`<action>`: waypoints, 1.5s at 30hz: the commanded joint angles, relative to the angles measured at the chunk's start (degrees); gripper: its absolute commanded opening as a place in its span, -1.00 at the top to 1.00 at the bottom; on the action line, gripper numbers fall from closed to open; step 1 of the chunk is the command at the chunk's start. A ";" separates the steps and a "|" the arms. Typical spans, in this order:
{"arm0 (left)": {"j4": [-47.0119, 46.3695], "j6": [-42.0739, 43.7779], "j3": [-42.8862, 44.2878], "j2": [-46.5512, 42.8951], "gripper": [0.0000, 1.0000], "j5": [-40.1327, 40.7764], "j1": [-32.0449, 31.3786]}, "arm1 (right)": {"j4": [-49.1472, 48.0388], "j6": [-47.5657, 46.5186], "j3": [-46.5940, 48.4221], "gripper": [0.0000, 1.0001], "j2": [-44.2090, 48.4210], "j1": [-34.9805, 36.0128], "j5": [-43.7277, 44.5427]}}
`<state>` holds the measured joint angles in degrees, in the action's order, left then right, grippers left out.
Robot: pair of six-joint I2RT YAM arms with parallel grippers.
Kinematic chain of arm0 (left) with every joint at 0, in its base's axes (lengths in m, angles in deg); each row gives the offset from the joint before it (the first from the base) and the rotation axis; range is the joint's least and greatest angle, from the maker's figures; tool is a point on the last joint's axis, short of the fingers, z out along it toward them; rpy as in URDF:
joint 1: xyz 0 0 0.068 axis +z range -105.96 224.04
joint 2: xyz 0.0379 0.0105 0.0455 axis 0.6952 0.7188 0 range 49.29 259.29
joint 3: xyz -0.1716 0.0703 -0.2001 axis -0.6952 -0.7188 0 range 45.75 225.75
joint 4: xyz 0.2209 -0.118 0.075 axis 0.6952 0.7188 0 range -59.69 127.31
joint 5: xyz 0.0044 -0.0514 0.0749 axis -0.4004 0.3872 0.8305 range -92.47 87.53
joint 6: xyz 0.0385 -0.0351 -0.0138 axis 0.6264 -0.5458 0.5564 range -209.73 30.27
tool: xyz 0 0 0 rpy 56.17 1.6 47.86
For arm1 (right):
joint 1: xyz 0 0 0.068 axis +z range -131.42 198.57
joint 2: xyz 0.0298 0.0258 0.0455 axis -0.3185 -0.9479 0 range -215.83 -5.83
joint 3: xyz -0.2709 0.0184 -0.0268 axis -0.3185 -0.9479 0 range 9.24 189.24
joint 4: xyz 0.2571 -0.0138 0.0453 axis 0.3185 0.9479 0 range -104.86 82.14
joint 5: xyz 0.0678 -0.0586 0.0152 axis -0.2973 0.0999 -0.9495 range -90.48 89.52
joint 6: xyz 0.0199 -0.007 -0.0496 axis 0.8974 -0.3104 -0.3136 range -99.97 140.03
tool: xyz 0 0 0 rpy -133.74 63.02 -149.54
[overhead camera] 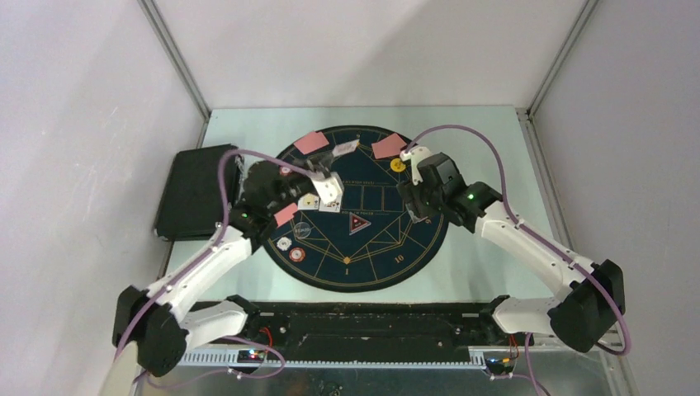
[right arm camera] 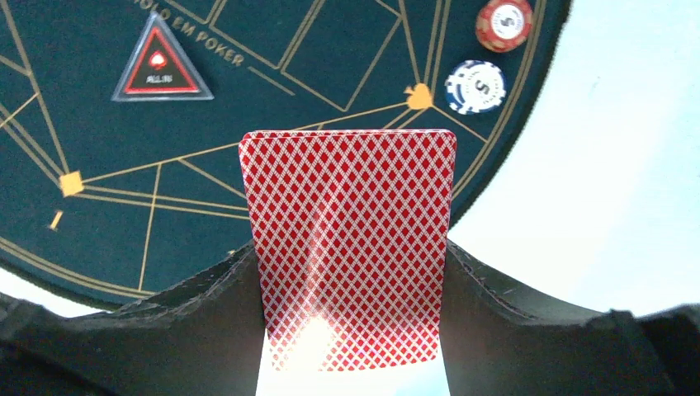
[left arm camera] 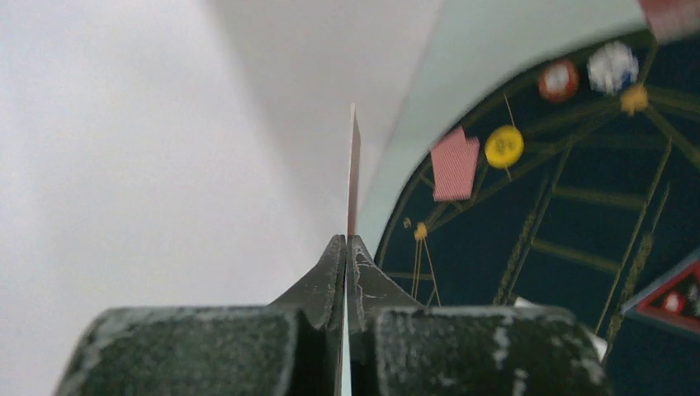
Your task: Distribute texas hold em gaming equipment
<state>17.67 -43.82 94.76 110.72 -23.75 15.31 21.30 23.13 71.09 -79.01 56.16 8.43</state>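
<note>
On the dark round mat [overhead camera: 388,247] lie pink-backed cards [overhead camera: 311,142] [overhead camera: 388,146] [overhead camera: 285,214], two face-up cards [overhead camera: 345,148], a yellow chip [overhead camera: 398,165], the red triangular token [overhead camera: 358,223] and a few chips [overhead camera: 284,242] at the left edge. My left gripper [overhead camera: 328,196] [left arm camera: 347,239] hangs over the mat's upper left, shut on one playing card [left arm camera: 353,165] seen edge-on. Over the upper right, my right gripper [overhead camera: 410,200] [right arm camera: 351,256] is shut on red-backed playing cards [right arm camera: 351,214], clamped by their side edges. Below it show the token [right arm camera: 163,66], a red chip [right arm camera: 504,22] and a blue chip [right arm camera: 475,86].
A black rectangular case [overhead camera: 198,190] lies on the pale table [overhead camera: 487,247] just left of the mat. White walls and metal frame posts [overhead camera: 177,58] close the table in at the back and sides. The arm bases stand along the near rail [overhead camera: 363,330].
</note>
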 commanded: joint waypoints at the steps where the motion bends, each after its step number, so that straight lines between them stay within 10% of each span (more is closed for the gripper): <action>1: -16.55 27.61 -11.71 5.70 1.00 -2.89 0.58 | -2.70 2.35 0.90 1.00 0.86 -2.39 2.08; 20: -34.94 38.76 -9.70 37.47 1.00 -9.40 3.26 | -2.90 3.98 1.17 1.00 -6.58 -6.33 -2.22; 45: 1.46 43.71 -4.46 35.65 1.00 -8.18 1.18 | -2.00 4.03 2.31 1.00 -8.50 -6.51 -2.46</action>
<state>12.70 -1.20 86.87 147.65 -33.08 17.23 20.60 26.16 71.11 -87.47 49.82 5.76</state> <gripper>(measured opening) 0.002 0.661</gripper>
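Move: The empty third card slot, where the left hand's card is bound, lies about 30 cm below that hand, some 5 cm ahead and 5 cm to its right. At the same depth, the second face-up card sits roughly 6 cm to the slot's left, and the ALL IN triangle about 7 cm nearer the base and 2 cm right of the slot. From the right hand the slot is some 10 cm ahead, 16 cm left and 13 cm below. Left hand lowers its pinched card some 28 cm towards the third slot; right sinks 5 cm with deck. ##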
